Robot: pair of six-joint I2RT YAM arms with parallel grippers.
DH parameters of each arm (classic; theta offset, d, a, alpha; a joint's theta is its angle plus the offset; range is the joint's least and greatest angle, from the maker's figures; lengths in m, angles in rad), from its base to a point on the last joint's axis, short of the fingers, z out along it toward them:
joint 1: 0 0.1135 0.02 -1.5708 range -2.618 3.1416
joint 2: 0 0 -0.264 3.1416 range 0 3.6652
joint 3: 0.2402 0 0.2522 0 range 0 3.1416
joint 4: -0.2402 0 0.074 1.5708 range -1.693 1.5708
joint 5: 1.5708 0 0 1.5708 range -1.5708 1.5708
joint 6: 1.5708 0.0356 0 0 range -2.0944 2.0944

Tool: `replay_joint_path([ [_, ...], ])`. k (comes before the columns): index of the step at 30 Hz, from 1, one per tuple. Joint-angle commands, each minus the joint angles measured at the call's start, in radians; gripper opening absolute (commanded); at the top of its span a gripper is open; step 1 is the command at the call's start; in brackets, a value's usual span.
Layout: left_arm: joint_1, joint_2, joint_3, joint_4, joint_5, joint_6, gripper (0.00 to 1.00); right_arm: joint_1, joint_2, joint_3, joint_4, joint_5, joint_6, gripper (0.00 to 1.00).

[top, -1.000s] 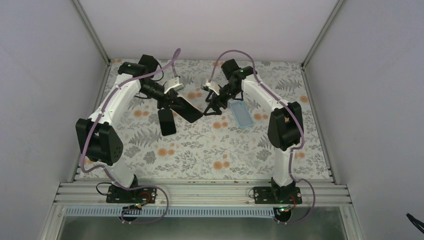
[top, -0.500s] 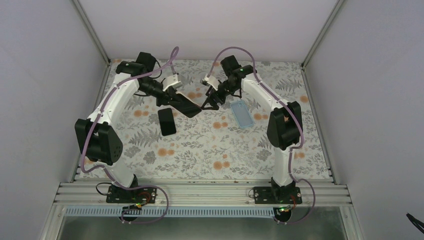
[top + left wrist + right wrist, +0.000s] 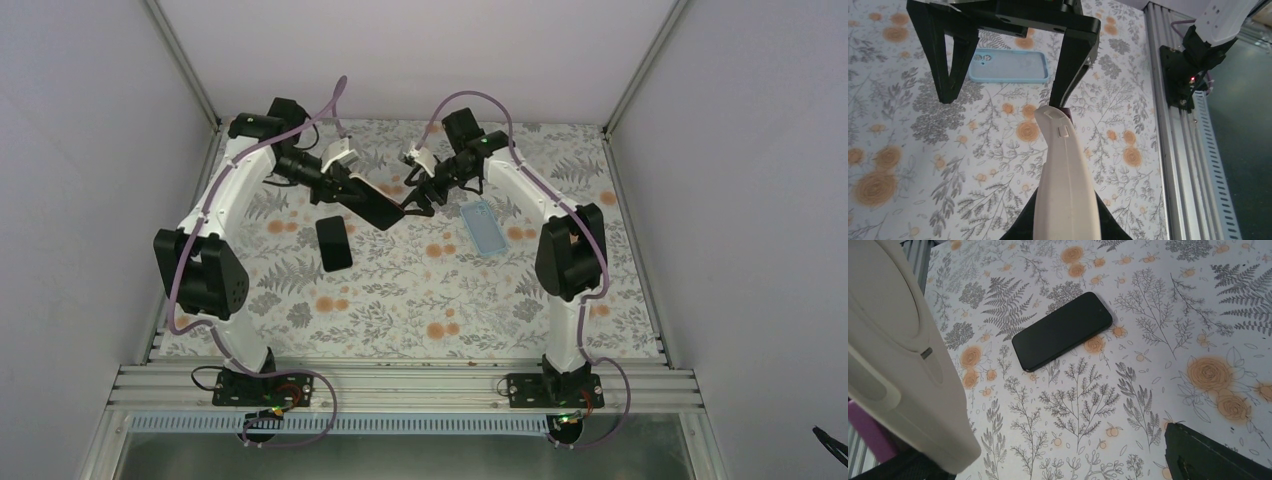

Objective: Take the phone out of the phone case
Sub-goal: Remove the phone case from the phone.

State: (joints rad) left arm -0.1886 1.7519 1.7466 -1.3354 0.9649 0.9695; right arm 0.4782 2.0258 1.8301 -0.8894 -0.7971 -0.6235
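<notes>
My left gripper [image 3: 352, 190] is shut on a cream phone case [image 3: 1065, 170], held above the table. From above its dark face [image 3: 378, 208] shows, which is the screen of the phone inside. A purple edge of the phone [image 3: 868, 435] peeks out under the case [image 3: 898, 355]. My right gripper [image 3: 414, 198] is open at the free end of the case. One of its fingers [image 3: 1075, 60] is close to the case tip and the other finger [image 3: 948, 65] stands well off. Nothing lies between its jaws in the right wrist view [image 3: 1048, 457].
A bare black phone [image 3: 334, 243] [image 3: 1062, 331] lies flat on the floral tablecloth left of centre. An empty light blue case [image 3: 484, 226] [image 3: 1008, 66] lies under the right forearm. White walls close in the left, right and back sides.
The left gripper has carried the cased phone up and toward the back. The right gripper followed beside its free end and opened slightly wider. The black phone and blue case stayed put.
</notes>
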Motion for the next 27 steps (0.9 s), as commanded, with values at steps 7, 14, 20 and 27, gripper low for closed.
replay_joint_path([
  [7, -0.034, 0.024, 0.062, -0.022, 0.308, 0.052, 0.02, 0.072, 0.025, 0.088, -0.040, -0.275, -0.067, 1.00],
  [14, -0.036, 0.070, 0.129, -0.021, 0.247, 0.042, 0.02, 0.161, 0.058, 0.176, -0.214, -0.359, -0.168, 1.00],
  [20, -0.047, 0.097, 0.137, -0.021, 0.198, 0.048, 0.02, 0.187, 0.028, 0.178, -0.149, -0.403, -0.095, 1.00],
  [27, -0.060, 0.084, 0.101, 0.041, 0.128, 0.015, 0.02, 0.205, 0.023, 0.202, -0.102, -0.421, -0.029, 1.00],
])
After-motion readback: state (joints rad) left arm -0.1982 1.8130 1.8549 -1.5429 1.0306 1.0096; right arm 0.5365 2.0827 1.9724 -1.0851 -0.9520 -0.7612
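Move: Held by one end in the left fingers, the phone case slopes down to the right, its middle some 6 cm right of the left hand, 4 cm below and about 1 cm back. From the right hand that middle lies about 8 cm left, 5 cm back and 4 cm higher. Some 18 cm below the right hand lie a black phone, 21 cm left and 1 cm back, and a blue case, 20 cm right and 3 cm ahead. Working at the held case's free end, the right hand draws back about 4 cm, shifting roughly 3 cm left and 2.5 cm up and turning some 10 degrees counter-clockwise; its wide-open near finger keeps bearing on the end where the phone pokes out. The left hand keeps its grip, easing back and up a little, its wrist tilting slightly. ##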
